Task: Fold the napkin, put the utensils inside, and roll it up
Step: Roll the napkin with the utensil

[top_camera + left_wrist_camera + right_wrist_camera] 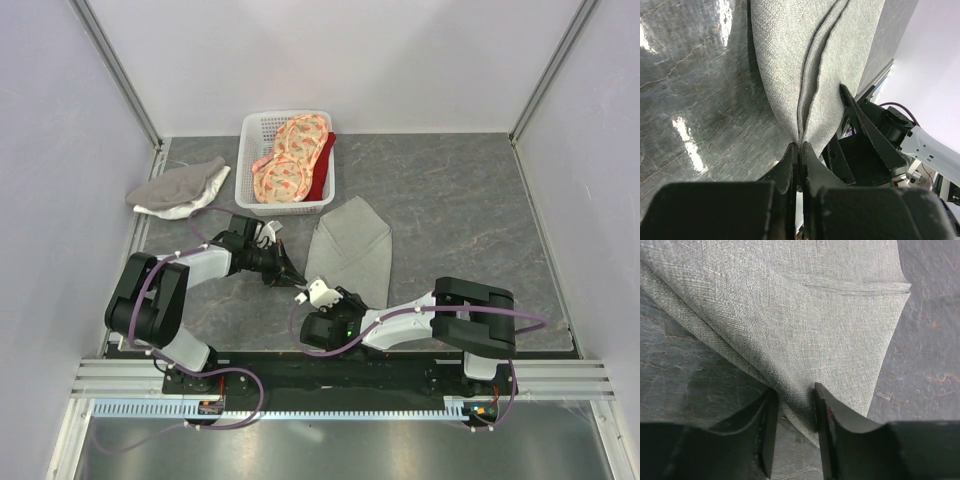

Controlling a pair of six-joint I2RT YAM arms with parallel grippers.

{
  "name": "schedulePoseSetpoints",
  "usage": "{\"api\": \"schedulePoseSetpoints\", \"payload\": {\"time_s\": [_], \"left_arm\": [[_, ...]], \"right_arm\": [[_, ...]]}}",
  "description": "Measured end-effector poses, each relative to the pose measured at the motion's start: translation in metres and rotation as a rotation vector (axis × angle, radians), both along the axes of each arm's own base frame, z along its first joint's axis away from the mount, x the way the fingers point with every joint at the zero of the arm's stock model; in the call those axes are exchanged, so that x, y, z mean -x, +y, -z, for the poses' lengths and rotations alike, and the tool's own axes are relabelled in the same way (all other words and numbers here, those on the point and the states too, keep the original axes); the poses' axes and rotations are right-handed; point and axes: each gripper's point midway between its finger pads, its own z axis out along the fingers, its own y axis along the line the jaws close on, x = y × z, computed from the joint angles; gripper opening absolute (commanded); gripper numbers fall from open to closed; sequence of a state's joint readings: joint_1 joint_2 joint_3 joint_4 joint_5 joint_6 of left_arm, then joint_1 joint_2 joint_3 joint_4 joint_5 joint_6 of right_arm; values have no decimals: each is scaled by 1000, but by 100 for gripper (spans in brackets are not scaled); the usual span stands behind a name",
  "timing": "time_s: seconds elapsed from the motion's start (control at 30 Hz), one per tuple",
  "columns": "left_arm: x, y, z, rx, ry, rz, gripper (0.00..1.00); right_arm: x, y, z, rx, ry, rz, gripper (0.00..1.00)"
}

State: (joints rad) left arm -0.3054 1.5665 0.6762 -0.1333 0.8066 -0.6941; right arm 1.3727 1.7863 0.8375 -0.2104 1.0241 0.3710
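Note:
The grey-green napkin (pixel 352 243) lies mostly flat in a broad folded shape in the middle of the table, its near tip pulled to a point. My left gripper (pixel 297 276) comes in from the left and is shut on that tip of the napkin (pixel 805 50), its jaws pressed together around the cloth (pixel 800 146). My right gripper (pixel 794 392) is open just beside it, straddling the near edge of the napkin (pixel 790 305); the cloth touches the right finger (pixel 826 405) and a gap stays at the left finger. The utensils are out of view.
A white basket (pixel 248 160) holding orange-pink patterned cloths (pixel 288 160) stands at the back centre. A smaller grey-and-white cloth (pixel 180 187) lies at the back left. White walls close in the table on three sides. The right arm's black body (pixel 865 145) sits close beside my left jaws.

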Motion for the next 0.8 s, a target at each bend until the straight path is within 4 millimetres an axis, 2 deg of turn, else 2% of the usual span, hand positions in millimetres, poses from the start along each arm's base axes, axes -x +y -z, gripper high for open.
{"api": "schedulePoseSetpoints", "payload": {"time_s": [0.1,0.17,0.2,0.23,0.3,0.33,0.43,0.53,0.8], "left_arm": [[1,0,2,2,12,2,2],[1,0,4,1,18,4,7],[0,0,5,0,19,5,12],[-1,0,6,-1,20,6,23],[-1,0,7,-5,17,7,34],[-2,0,7,-10,15,6,47],[-5,3,11,-39,-2,-8,63],[-13,9,12,-86,-43,-43,68],[-22,32,-5,-199,-224,-136,70]], "right_arm": [[1,0,2,9,10,-7,30],[2,0,4,17,21,-16,28],[2,0,5,22,24,-21,27],[2,1,5,26,27,-26,26],[3,2,7,36,38,-40,24],[3,2,7,40,46,-47,23],[3,3,9,52,72,-69,14],[1,5,9,48,129,-90,0],[1,18,8,-28,371,-144,0]]}}
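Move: The left hand holds the napkin's near-left corner pinched right at its tips, a few centimetres above the table. The right hand's half-open fingers straddle the near folded edge right at its own tips. The napkin's middle lies about 8 cm ahead of the left hand, 9 cm to its right and 3 cm lower; from the left hand the white basket's middle is some 29 cm ahead and 5 cm to its left, about level. The right fingers close on the napkin's near folded edge and pinch it, sinking about 1 cm, easing some 2 cm to the left and tipping down roughly 20 degrees. The left hand lowers its corner about 1 cm, opens wide to let go, then draws off to the left and forward, about 4 cm in all, rising again and tilting as it leaves. ##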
